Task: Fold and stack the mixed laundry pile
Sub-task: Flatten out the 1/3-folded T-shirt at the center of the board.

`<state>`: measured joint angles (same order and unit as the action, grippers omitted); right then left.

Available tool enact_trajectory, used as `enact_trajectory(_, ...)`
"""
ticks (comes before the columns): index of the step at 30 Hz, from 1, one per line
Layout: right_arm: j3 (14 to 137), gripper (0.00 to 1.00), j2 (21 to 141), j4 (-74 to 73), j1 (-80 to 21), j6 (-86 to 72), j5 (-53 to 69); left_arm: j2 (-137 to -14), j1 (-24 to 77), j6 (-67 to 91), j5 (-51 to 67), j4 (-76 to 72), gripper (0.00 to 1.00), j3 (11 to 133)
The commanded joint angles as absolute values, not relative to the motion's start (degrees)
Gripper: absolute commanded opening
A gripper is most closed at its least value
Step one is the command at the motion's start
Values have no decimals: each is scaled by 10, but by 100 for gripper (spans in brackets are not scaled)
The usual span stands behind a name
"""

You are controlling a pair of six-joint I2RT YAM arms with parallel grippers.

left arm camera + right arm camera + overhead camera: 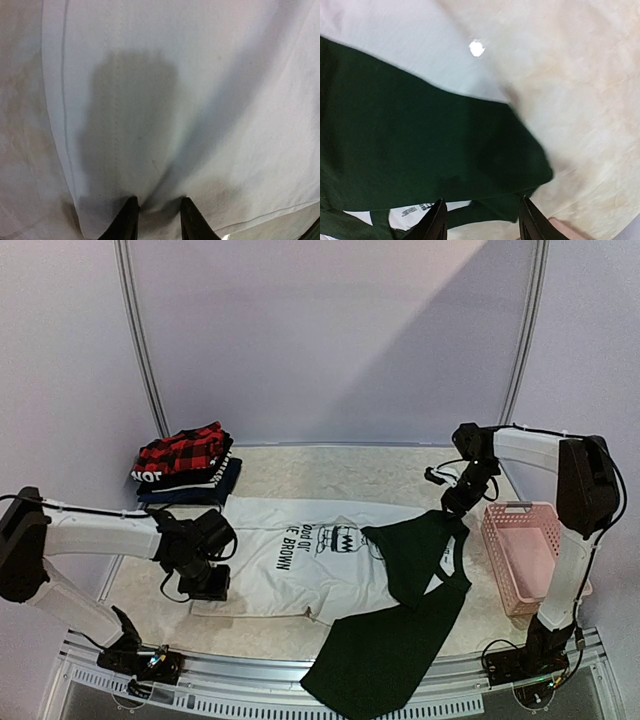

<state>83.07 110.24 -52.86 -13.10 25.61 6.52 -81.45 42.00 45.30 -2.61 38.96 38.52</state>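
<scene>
A white printed tee [290, 570] lies spread flat at the table's middle left. My left gripper [208, 585] presses down near its front left hem. In the left wrist view the gripper [159, 212] has its tips apart over the white tee [200, 100]. The tee's dark green sleeves lie at its right side, and one hangs over the front edge. My right gripper [455, 502] hovers open over the tee's far right corner. The right wrist view shows this gripper [482, 215] with the green cloth [420, 140] below and nothing between its fingers.
Folded clothes are stacked at the back left, a red-and-black plaid shirt [182, 452] on top of navy and black pieces [190, 490]. A pink slatted basket [525, 555] stands at the right edge, close to the right arm. Bare beige tabletop [300, 465] runs behind the tee.
</scene>
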Motion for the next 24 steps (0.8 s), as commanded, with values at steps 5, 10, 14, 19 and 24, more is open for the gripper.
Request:
enact_trajectory(5,1013,51,1214,-599,-84,300,87,-691,489,546,-90,561,33,379)
enact_trajectory(10,1099,52,1294,-663,-70,320,107,-695,455,469,-173,645,52,523)
enact_trajectory(14,1131,52,1326,-702,-57,333,128,-715,393,402,-177,627,57,581)
enact_trajectory(19,1130,51,1343,-725,-45,350,147,-724,292,344,-131,559,58,592)
enact_trajectory(24,1130,48,1361,-739,-38,361,160,-754,253,315,-123,540,58,611)
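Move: The left fingertips are on the white T-shirt's near hem, its left corner about 5 cm to their left and 2 cm back; the lettering lies some 15 cm ahead and 15 cm right. The folded stack stands about 33 cm ahead, 6 cm left. From the right hand, the green sleeve's far corner is about 4 cm ahead, 3 cm right and 5 cm below; the basket is some 18 cm right, 9 cm back. Left drags the hem 4 cm back, then rises forward, opening, while right reaches forward and sinks towards sleeve. ##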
